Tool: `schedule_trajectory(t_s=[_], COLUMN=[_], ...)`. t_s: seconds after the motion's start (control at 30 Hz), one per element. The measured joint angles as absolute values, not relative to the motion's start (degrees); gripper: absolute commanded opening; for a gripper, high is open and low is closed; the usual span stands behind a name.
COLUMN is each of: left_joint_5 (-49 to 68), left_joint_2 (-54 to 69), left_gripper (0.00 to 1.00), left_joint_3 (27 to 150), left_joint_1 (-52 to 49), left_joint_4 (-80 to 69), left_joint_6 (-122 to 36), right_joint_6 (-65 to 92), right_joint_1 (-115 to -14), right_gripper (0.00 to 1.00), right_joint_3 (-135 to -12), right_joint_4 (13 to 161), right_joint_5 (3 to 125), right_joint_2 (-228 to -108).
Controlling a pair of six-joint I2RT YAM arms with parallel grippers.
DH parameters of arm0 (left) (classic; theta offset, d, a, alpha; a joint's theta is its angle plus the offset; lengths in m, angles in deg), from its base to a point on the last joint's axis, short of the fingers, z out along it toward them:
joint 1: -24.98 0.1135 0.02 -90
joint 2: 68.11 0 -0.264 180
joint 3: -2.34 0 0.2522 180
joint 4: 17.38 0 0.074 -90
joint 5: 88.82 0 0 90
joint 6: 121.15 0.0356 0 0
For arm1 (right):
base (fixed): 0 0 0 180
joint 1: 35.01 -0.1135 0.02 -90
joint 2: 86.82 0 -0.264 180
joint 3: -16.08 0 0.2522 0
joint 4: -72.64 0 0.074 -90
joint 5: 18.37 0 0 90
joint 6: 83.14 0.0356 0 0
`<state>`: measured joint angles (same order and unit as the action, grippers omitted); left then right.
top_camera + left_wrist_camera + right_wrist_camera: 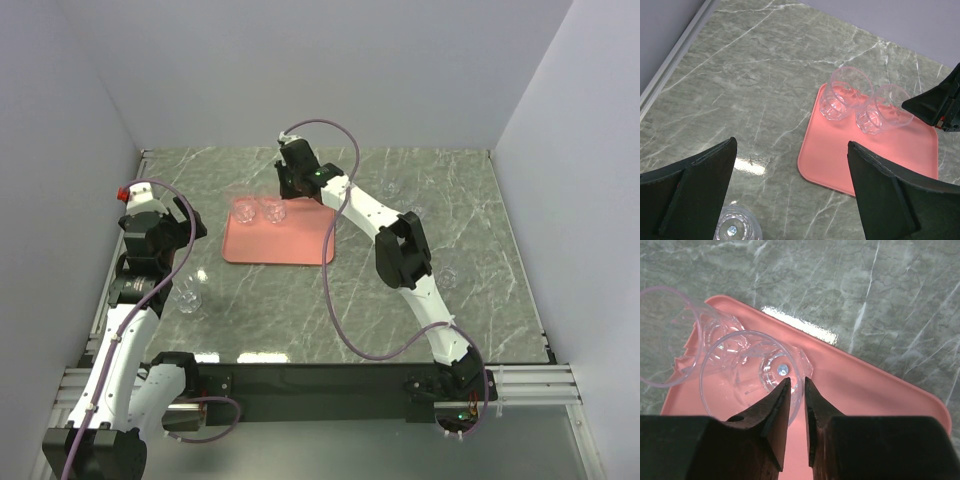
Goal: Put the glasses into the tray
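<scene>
The salmon-pink tray (290, 250) (875, 160) (865, 390) lies mid-table. Two clear glasses (245, 210) (272, 211) stand upright at its far left end, also in the left wrist view (842, 97) (880, 112). My right gripper (290, 185) (796, 380) is over the right-hand one (750, 370). Its jaws are slightly parted and straddle that glass's near rim, with pink tray showing in the gap. The other tray glass (670, 335) stands just left of it. My left gripper (165, 205) (791, 143) hangs wide open over the table left of the tray, holding nothing. A loose glass (735, 227) (188, 298) sits below its left finger.
More clear glasses stand on the marble at the right (394, 187) (413, 212) (447, 277). Grey walls close the table on the left, back and right. The right arm's purple cable (335, 270) loops over the tray's right end.
</scene>
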<state>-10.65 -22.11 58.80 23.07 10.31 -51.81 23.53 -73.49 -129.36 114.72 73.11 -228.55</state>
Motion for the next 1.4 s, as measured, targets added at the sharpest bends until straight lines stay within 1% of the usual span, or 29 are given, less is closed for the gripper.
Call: schedule_trajectory(t_s=[0.1, 0.13, 0.27, 0.3, 0.43, 0.57, 0.7, 0.77, 0.8, 0.83, 0.87, 0.97, 1.17, 1.4], left_joint_5=[-10.7, -10.7, -10.7, -10.7, -10.7, -10.7, -10.1, -9.0, -8.2, -7.4, -6.5, -4.6, -3.1, -4.1], left_joint_2=[-22.1, -22.1, -22.1, -22.1, -21.9, -21.7, -21.4, -20.7, -20.3, -19.6, -18.9, -16.6, -14.8, -18.3], left_gripper=[0.98, 0.98, 0.98, 0.98, 0.98, 0.99, 0.99, 0.99, 0.99, 0.99, 0.99, 0.98, 0.97, 0.92], left_joint_3=[58.8, 58.8, 58.8, 58.8, 58.8, 58.7, 58.4, 58.4, 58.4, 58.5, 58.6, 59.9, 64.6, 65.3], left_joint_1=[23.1, 23.1, 23.0, 23.0, 23.1, 23.0, 23.1, 23.1, 23.1, 23.1, 23.1, 23.1, 23.1, 23.1], left_joint_4=[10.3, 10.3, 10.3, 10.3, 10.3, 10.1, 9.4, 9.4, 9.4, 9.6, 10.1, 13.4, 22.4, 31.5], left_joint_6=[-51.8, -51.8, -51.8, -51.8, -51.8, -51.8, -52.0, -53.0, -53.6, -54.5, -55.4, -58.8, -66.3, -75.3], right_joint_6=[23.5, 23.5, 23.0, 22.7, 21.0, 18.9, 15.4, 11.3, 9.3, 7.1, 5.0, -0.7, -9.0, -12.6], right_joint_1=[-73.5, -73.5, -73.5, -73.5, -73.5, -73.0, -72.4, -71.9, -71.6, -71.2, -70.8, -70.0, -67.2, -58.0], right_gripper=[0.26, 0.29, 0.31, 0.34, 0.38, 0.39, 0.46, 0.46, 0.49, 0.49, 0.54, 0.58, 0.59, 0.59], right_joint_3=[-129.4, -129.4, -129.7, -129.8, -129.2, -124.8, -119.4, -115.1, -111.9, -108.6, -105.0, -95.5, -80.1, -64.9], right_joint_4=[114.1, 114.0, 113.9, 113.8, 113.4, 112.9, 112.3, 112.0, 111.7, 111.8, 111.5, 112.3, 114.8, 116.8], right_joint_5=[73.1, 73.1, 72.9, 72.8, 72.8, 72.5, 70.5, 67.2, 65.2, 62.5, 60.2, 54.4, 46.1, 39.5], right_joint_2=[-228.6, -228.6, -228.6, -228.5, -227.3, -221.8, -213.0, -207.2, -203.6, -200.0, -196.4, -186.8, -173.2, -161.7])
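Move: The right hand has its slightly parted fingers astride the near-right rim of the second glass, whose middle is 1 cm back, 4 cm left and 5 cm below; the first glass stands 8 cm farther left. The glass it now heads for is about 23 cm back, 41 cm right and 6 cm below. For the left hand, its glass lies some 11 cm back, hardly to either side and 19 cm below, and the tray's middle about 11 cm ahead, 22 cm right. Straight up at first, slowly with the fingers opening, the right hand comes off the second glass's rim; it then sweeps fast back and right, rising about 17 cm before sinking 5, some 20 cm each way, turning about 30 degrees counter-clockwise towards the near-right glass. Late on, the left hand, still open, eases down, right and back towards its glass, tipping down and rolling left side low. ##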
